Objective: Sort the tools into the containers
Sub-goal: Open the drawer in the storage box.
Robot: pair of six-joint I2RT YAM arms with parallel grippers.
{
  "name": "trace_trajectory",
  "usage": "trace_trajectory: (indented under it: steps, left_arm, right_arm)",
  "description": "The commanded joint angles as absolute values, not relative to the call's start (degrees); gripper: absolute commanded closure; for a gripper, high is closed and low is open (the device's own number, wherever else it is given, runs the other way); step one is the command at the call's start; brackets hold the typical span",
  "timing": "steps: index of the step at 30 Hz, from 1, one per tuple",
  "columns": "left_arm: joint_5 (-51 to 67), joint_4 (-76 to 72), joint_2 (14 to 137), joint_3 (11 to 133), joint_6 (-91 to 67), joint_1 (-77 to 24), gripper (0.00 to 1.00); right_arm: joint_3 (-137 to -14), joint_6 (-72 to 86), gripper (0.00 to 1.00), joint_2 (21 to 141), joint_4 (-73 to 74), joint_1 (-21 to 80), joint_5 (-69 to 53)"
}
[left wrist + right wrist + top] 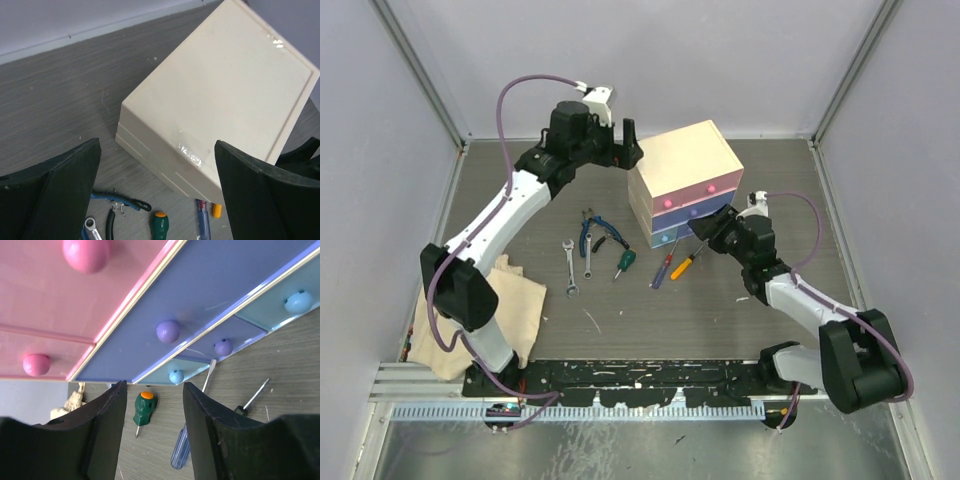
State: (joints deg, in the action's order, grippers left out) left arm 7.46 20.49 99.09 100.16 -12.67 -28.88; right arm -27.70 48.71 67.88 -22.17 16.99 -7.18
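The cream chest (682, 165) stands mid-table with its pink (60, 305), purple (215, 290) and blue (280, 315) drawers shut. In front of it lie the tools: blue-handled pliers (593, 234), two silver wrenches (570, 266), a green screwdriver (623, 263), a blue-red one (663, 270) and an orange one (687, 263). My left gripper (625, 150) hangs wide open over the chest's back left corner, empty (156, 145). Just before the lower drawer fronts, my right gripper (712, 228) is open with nothing between its fingers (154, 387).
A crumpled beige cloth (510, 295) lies by the left arm's base. A thin pale stick (590, 320) rests on the table near the front. Grey walls enclose the table on three sides, and a black rail (640, 385) runs along the near edge.
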Motion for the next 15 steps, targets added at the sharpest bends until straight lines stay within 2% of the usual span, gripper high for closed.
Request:
trace_trajectory:
  steps: [1,8,15]
  left_arm:
    - [8.05,17.50,97.37,96.43,-13.58,-29.15,0.03]
    - [5.81,18.49,100.13,97.71,-18.32,-29.10,0.03]
    - [7.32,17.07,99.72,95.93,-19.33,-29.42,0.00]
  right_arm:
    - [-26.70,50.59,0.46,71.42,-36.92,12.56,-14.57]
    - [-26.22,51.80,0.47,79.40,-48.43,8.26,-24.59]
    - [-25.84,51.81,0.47,81.63,-51.82,7.48,-26.13]
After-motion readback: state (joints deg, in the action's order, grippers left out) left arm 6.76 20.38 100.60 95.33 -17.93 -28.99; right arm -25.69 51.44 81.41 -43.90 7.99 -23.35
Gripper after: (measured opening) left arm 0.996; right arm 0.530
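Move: The right hand has the purple knob of the middle drawer about 4 cm ahead at roughly its own height. The left and right pink knobs sit about 5 cm higher, 2 cm ahead and 5 cm left of the hand, and 6 cm ahead and 3 cm right. The yellow screwdriver lies 6 cm back, 1 cm left and 12 cm below. From the left hand, the storage box's middle is about 1 cm ahead, 10 cm right and 14 cm below; the pliers lie 12 cm back, 7 cm left and 24 cm below. The right hand eases about 2.5 cm forward towards the purple knob, drifting right and slightly down before coming partway back left and up, while the wrist rolls its left side up and swings a little counter-clockwise, fingers staying half open and not closing on the knob. Meanwhile the left hand, fingers still wide, sinks some 5 cm beside the box's left top edge, mostly early on, and tips down by just under 10 degrees; no touch can be made out. ##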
